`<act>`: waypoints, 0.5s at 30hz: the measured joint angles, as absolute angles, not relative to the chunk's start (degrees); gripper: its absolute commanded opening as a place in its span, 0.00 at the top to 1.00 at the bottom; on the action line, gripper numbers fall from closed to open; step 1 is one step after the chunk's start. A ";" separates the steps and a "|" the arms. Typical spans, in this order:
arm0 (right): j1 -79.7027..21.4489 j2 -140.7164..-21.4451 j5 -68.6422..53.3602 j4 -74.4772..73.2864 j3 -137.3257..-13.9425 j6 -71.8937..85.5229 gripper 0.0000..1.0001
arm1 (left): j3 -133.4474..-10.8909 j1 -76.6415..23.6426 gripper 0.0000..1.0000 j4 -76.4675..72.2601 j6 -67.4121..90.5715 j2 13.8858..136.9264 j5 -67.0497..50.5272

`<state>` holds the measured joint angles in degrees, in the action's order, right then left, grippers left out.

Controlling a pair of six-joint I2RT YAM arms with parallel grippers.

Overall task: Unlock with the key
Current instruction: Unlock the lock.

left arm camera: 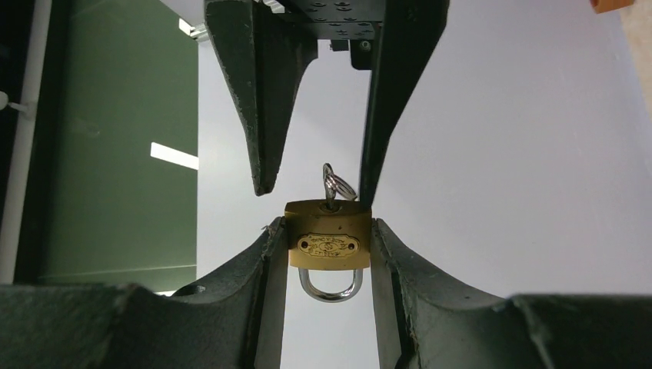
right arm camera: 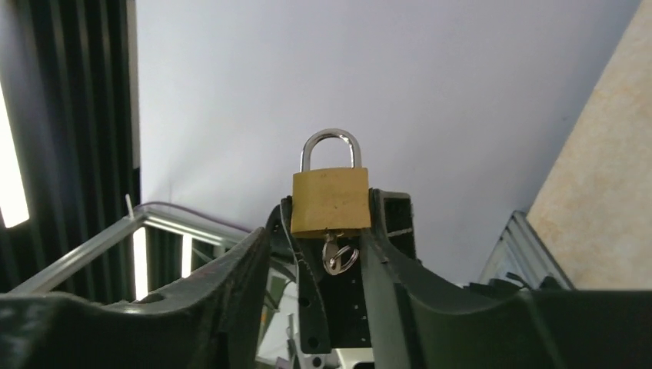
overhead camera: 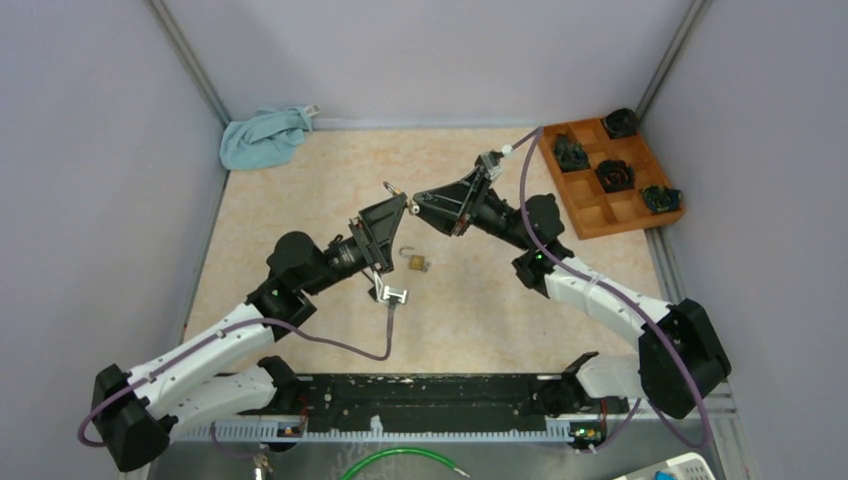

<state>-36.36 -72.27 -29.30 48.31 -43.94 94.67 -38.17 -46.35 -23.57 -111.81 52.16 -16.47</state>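
A small brass padlock (left arm camera: 328, 242) with a silver shackle is held in the air, with my left gripper (left arm camera: 328, 223) shut on its body from both sides. In the top view the padlock (overhead camera: 397, 198) sits at the left gripper (overhead camera: 400, 207), mid-table. The key (left arm camera: 334, 186) sticks in the keyhole with its split ring hanging free. My right gripper (left arm camera: 315, 192) faces the lock from the other side, open, one finger on each side of the key and not pinching it. In the right wrist view the key (right arm camera: 336, 255) hangs under the padlock (right arm camera: 329, 200), between the open right gripper (right arm camera: 314, 232).
A second small brass padlock (overhead camera: 416, 263) lies on the beige table below the grippers. A blue cloth (overhead camera: 262, 138) is bunched in the far left corner. A wooden compartment tray (overhead camera: 632, 222) with dark objects sits at the far right.
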 measured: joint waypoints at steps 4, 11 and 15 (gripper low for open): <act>-33.39 -70.76 -31.57 43.83 -44.07 88.20 0.34 | -38.48 -46.52 1.00 -21.87 -109.75 52.34 -16.23; -31.27 -62.13 -31.99 24.93 -50.15 65.17 0.27 | -42.00 -46.76 1.00 -15.25 -103.77 52.51 -15.33; -32.18 -57.74 -29.32 18.92 -52.29 49.95 0.27 | -47.66 -47.62 1.00 -10.33 -98.08 53.87 -13.98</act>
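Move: The key lies at the right hand's open fingertips, about 1 cm left and 1 cm forward of the hand point, level with it. It sits in the held padlock, whose body is some 3 cm left and 3 cm forward of the right hand. The open padlock lies on the table about 2 cm forward, 2 cm left and 35 cm below. From the left hand, still gripping the held padlock, the key is about 2 cm right and 1 cm back. Opening wider, the right hand withdraws about 4 cm right from the key, finally rising and turning some 40 degrees. ##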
